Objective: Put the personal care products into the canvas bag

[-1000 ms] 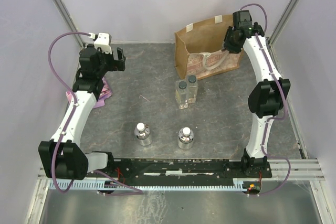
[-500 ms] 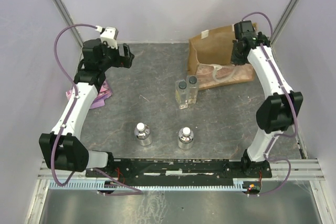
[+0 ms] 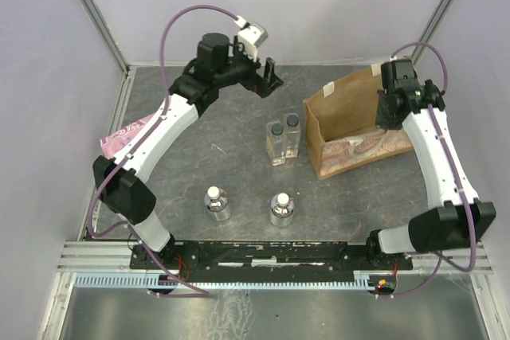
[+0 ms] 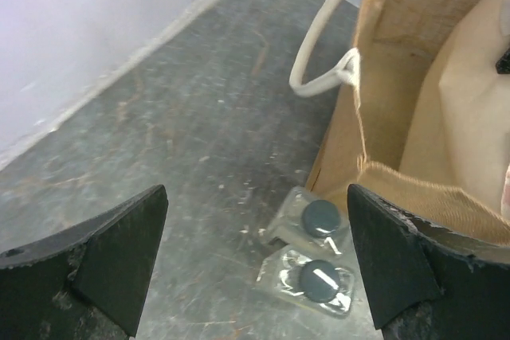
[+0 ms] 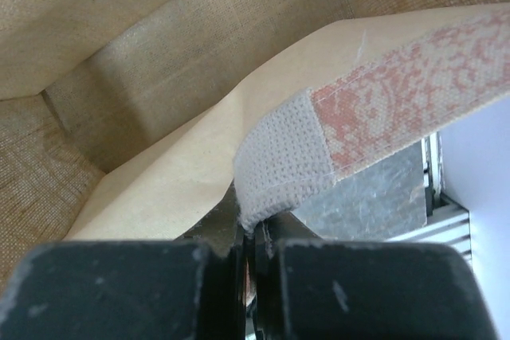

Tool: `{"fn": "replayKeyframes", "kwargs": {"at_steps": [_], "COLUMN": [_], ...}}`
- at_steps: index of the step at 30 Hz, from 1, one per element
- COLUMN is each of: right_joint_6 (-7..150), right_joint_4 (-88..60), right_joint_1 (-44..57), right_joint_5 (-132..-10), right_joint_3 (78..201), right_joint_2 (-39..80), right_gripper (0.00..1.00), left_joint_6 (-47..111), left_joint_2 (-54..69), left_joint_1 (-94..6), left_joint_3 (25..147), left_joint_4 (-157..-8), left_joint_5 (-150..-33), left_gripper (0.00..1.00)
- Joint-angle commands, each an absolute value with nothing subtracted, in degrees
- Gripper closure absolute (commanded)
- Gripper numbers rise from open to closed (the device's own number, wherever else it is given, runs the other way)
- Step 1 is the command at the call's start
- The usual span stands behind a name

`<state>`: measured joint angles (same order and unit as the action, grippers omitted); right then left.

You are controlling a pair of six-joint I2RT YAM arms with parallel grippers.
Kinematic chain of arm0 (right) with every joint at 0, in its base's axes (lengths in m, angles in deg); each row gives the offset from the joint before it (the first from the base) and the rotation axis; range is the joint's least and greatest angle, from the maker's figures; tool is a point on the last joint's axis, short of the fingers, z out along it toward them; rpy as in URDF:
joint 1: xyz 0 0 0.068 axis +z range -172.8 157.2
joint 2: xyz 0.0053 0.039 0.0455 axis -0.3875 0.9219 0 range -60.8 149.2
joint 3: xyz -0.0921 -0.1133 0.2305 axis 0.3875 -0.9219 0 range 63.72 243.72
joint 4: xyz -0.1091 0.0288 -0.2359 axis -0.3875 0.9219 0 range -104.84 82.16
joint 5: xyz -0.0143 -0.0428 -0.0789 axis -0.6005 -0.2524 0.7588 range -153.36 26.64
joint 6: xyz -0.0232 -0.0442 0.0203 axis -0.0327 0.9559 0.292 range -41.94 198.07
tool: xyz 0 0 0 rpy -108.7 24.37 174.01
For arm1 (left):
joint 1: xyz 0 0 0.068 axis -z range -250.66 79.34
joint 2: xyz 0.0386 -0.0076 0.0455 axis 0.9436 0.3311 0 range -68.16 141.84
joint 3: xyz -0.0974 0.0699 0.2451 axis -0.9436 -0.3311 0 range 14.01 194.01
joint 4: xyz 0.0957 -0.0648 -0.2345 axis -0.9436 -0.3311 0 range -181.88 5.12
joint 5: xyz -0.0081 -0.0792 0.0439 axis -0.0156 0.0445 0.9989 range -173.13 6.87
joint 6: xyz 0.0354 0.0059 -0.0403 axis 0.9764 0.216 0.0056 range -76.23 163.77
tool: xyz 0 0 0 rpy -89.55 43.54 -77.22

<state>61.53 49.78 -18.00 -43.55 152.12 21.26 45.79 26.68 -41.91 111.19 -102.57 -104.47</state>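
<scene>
The canvas bag (image 3: 351, 129) stands open at the right, tan with a pale reddish-patterned front panel. My right gripper (image 3: 391, 111) is shut on its top rim; in the right wrist view the fingers (image 5: 249, 236) pinch the pale patterned edge of the bag (image 5: 159, 61). Two tall clear bottles with dark caps (image 3: 284, 139) stand together just left of the bag, and also show in the left wrist view (image 4: 319, 252). Two short silvery bottles (image 3: 215, 203) (image 3: 280, 208) stand nearer the arm bases. My left gripper (image 3: 269, 77) is open and empty, above and behind the tall bottles (image 4: 255, 193).
A flat pink packet (image 3: 119, 137) lies at the far left by the wall. The bag's white loop handle (image 4: 319, 45) hangs over its front panel. Walls close in the back and both sides. The arms' base rail (image 3: 271, 254) runs along the near edge.
My right gripper has pulled the bag nearer and to the right. My left arm has swung from the far left to the back centre, over the tall bottles.
</scene>
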Motion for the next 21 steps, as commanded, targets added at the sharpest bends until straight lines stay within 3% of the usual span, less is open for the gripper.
{"fn": "replayKeyframes", "kwargs": {"at_steps": [1,11,19,21], "right_joint_6": [64.0,66.0,68.0,68.0], "right_joint_4": [50.4,45.7,51.5,53.0], "right_joint_1": [-17.7,-17.8,-17.8,-17.7], "right_joint_5": [-48.5,-57.1,-52.1,-51.5], "right_joint_3": [146.8,136.4,143.6,146.3], "right_joint_2": [13.6,6.1,6.5,6.6], "right_gripper": [1.0,0.98,0.34,0.26], "left_joint_6": [48.3,49.9,49.2,49.3], "left_joint_2": [30.1,38.8,39.9,39.8], "left_joint_1": [-38.8,-31.3,-28.7,-28.4], "left_joint_3": [116.2,123.1,123.3,123.2], "left_joint_4": [-103.6,-106.5,-106.6,-106.9], "left_joint_5": [-109.2,-115.2,-115.1,-115.0], "left_gripper": [0.0,0.0,0.0,0.0]}}
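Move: The left gripper hangs open; the bag's back-left handle patch is about 16 cm to its right, roughly level ahead and some 9 cm lower. The near clear bottle stands straight below, 9 cm back and 26 cm down; the far clear bottle is 6 cm right, 5 cm back. The right gripper is already shut on the bag's front rim by its handle patch, the far bottle some 24 cm left and 4 cm ahead. Drag the bag's front rim back about 6 cm with the right gripper, easing left and down, then open the fingers around the rim and start rising. Meanwhile sweep the open left gripper right some 13 cm, back and down, turning clockwise about 25 degrees, until its jaws come close over the back rim near the handle knot. ##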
